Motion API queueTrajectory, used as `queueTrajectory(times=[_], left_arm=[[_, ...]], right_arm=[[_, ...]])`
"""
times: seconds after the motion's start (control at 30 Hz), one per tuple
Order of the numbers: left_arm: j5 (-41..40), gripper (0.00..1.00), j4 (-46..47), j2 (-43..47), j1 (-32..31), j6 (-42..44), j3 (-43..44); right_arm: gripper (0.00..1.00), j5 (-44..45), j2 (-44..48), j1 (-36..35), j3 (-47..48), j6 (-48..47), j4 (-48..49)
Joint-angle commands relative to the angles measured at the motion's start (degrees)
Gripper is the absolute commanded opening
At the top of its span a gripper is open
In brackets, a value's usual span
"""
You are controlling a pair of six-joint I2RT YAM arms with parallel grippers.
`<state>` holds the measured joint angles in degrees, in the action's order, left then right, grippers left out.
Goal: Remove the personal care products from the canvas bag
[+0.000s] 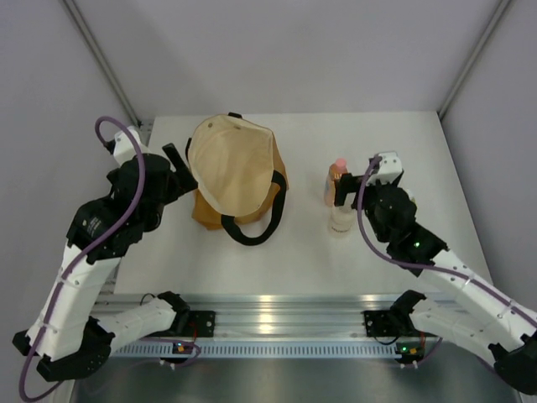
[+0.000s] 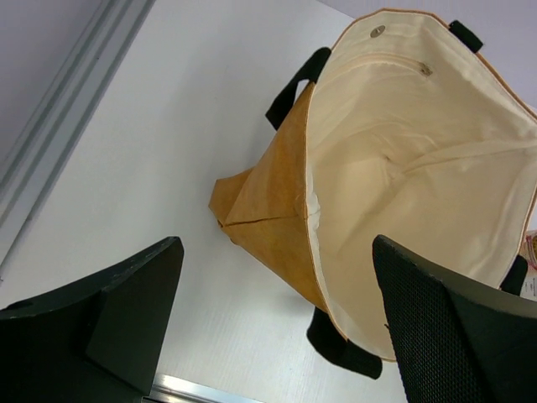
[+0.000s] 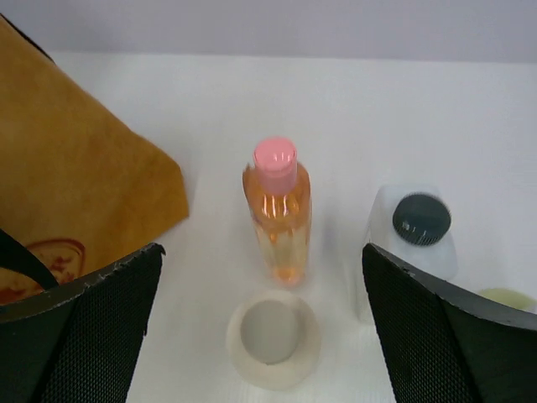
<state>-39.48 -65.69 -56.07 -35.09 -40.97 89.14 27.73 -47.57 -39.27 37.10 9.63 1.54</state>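
Observation:
The canvas bag (image 1: 235, 172) lies on its side at the table's middle left, its mouth open; in the left wrist view the canvas bag (image 2: 403, 168) shows its cream lining, tan outside and black handles. My left gripper (image 1: 181, 172) (image 2: 277, 248) is open at the bag's left rim, holding nothing. Right of the bag stand the amber bottle with a pink cap (image 1: 337, 180) (image 3: 278, 210), a short cream jar (image 1: 341, 222) (image 3: 273, 336), a whitish bottle with a black cap (image 3: 415, 231) and a sliver of a yellow-green bottle (image 3: 506, 297). My right gripper (image 1: 346, 196) (image 3: 262, 273) is open, higher than the jar and clear of it.
The bag's black loop handle (image 1: 252, 225) hangs from its rim at the front. The table's metal front rail (image 1: 277, 306) runs between the two arm bases. Grey walls close in the table on the left and right.

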Motion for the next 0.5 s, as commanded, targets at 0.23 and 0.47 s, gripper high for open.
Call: queueTrajectory(times=[0.23,0.47], left_arm=[[-9.64,0.98,-12.96,-8.17,0.11,3.53,13.33],[-13.07,0.98,-20.52,-9.14,2.66,3.09,19.93]], right_arm=[[0.99,8.39,-0.59,-0.2,34.42,6.27,-41.82],[0.99,11.2,0.01,-0.2,52.17,7.87,-62.68]])
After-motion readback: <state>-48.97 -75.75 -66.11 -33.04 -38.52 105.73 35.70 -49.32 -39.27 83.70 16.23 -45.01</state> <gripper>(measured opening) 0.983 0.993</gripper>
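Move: The just-released cream jar stands upright right under the open right hand, its middle roughly 12 cm down and neither ahead nor to a side. All about 10 cm below that hand, the pink-capped bottle is some 10 cm ahead and 2 cm left, the grey-capped bottle about 6 cm ahead and 8 cm right, the green bottle 2 cm ahead and 15 cm right. From the left hand the jar lies about 40 cm right, 6 cm ahead and 24 cm below. Touching nothing and with its fingers still wide open, the right hand climbs away from the cream jar by about 17 cm, first almost straight up, then also drawing back and to the right as it turns slightly clockwise. The empty, open left hand rises about 4 cm and drifts left, away from the bag's mouth, turning slightly counter-clockwise and rolling its left side up. ##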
